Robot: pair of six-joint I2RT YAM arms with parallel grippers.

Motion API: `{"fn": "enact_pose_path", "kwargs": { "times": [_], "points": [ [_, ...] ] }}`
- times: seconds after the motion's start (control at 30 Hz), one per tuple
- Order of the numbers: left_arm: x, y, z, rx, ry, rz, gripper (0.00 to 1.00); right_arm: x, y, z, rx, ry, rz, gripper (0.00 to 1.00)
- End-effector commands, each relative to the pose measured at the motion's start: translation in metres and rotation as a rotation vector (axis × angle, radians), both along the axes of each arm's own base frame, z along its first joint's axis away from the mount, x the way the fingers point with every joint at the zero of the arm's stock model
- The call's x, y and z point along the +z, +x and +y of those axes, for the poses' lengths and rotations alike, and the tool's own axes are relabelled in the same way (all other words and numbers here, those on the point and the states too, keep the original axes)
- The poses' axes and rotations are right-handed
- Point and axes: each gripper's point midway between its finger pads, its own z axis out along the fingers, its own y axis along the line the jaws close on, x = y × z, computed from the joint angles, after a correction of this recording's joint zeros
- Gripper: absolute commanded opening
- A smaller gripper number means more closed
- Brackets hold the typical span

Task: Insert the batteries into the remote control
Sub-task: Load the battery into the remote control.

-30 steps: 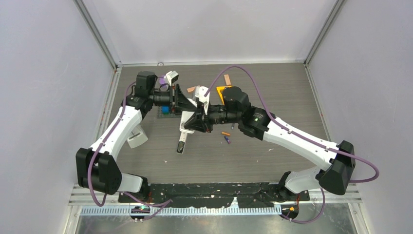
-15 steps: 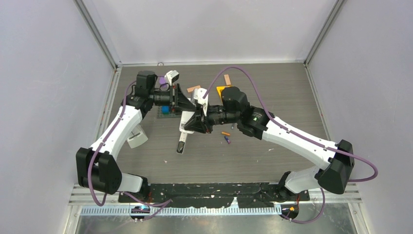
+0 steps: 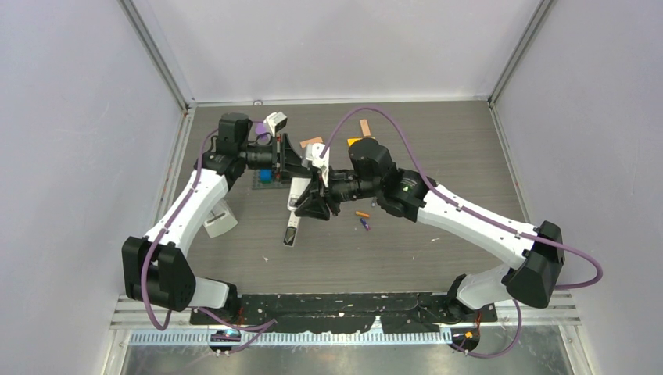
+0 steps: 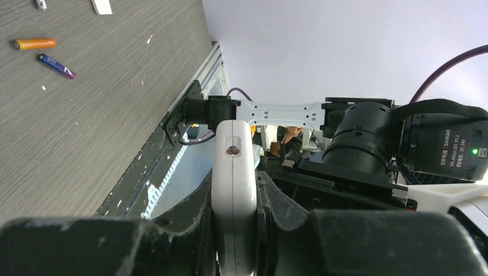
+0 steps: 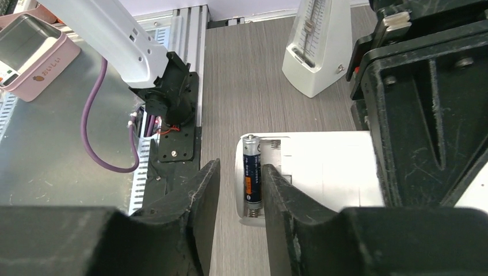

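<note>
The white remote control (image 4: 235,190) stands edge-on between my left gripper's (image 4: 235,233) jaws, which are shut on it. In the right wrist view its open battery bay faces up and a dark battery (image 5: 251,172) lies in the outer slot of the remote (image 5: 322,172). My right gripper (image 5: 240,179) straddles that battery with its jaws open, and a strip of table shows beside the left finger. An orange battery (image 3: 361,213) and a blue-purple battery (image 3: 364,225) lie on the table just right of the grippers (image 3: 313,205).
A white metronome (image 5: 315,52) stands near the left arm. A slim pale piece (image 3: 291,233) lies below the remote. Orange-brown blocks (image 3: 365,126) and a dark grey plate with a blue brick (image 3: 267,178) sit further back. A pink tin (image 5: 29,52) lies off the table.
My right gripper's jaws have opened, leaving the dark battery in the remote's bay. The right arm has shifted slightly left. The left arm has held still.
</note>
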Motion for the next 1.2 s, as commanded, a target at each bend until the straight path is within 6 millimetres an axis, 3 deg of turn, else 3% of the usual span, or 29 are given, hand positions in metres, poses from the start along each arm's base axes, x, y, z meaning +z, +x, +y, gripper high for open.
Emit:
{"fn": "enact_pose_path", "kwargs": {
  "times": [0.0,0.3,0.33,0.37,0.47,0.6,0.77,0.97,1.17],
  "points": [
    [0.014,-0.003,0.0,-0.028,-0.034,-0.055,0.0,0.032,0.001,0.001,-0.027,0.053,-0.018,0.42],
    [0.007,0.008,-0.001,0.013,-0.025,-0.082,0.0,0.059,0.001,-0.011,-0.114,0.11,0.041,0.8],
    [0.02,0.001,0.0,0.019,-0.039,-0.127,0.0,0.062,0.003,-0.012,-0.129,0.119,0.043,0.85],
    [0.01,0.01,-0.002,0.027,-0.036,-0.095,0.0,0.066,0.005,-0.015,-0.153,0.131,0.053,0.87],
    [0.013,0.018,-0.004,0.053,-0.061,-0.111,0.0,0.076,0.017,-0.027,-0.236,0.16,0.087,0.95],
    [0.024,0.027,-0.006,0.094,-0.105,-0.148,0.0,0.084,0.042,-0.049,-0.382,0.177,0.253,1.0],
    [0.033,0.034,-0.007,0.136,-0.142,-0.178,0.0,0.061,0.057,-0.066,-0.499,0.084,0.457,0.95],
    [0.037,0.041,-0.008,0.165,-0.152,-0.208,0.0,0.047,0.06,-0.066,-0.517,0.045,0.585,0.95],
    [0.046,0.045,-0.01,0.16,-0.183,-0.22,0.0,0.033,0.062,-0.051,-0.495,0.058,0.726,0.95]
  ]
}}
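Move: The battery already lies crosswise in the open compartment at the near end of the remote control, within about 1 cm of the right hand, whose loosened fingers flank it. From the left hand, which grips the remote farther out, it is roughly 9 cm back, 1 cm left and about level. Some 25 cm below the right hand, the orange battery is about 11 cm ahead and 15 right; the loose dark battery is 15 ahead and 19 right. Up and clear of the battery, the right hand opens its fingers wide, then swings about 6 cm forward and 6 cm right; it finally sinks a couple of centimetres, the fingers tipping down some 30 degrees and turning clockwise. The left hand keeps its pinch on the remote control and carries it about 4 cm forward, then up slightly as well, with a small counter-clockwise turn. ##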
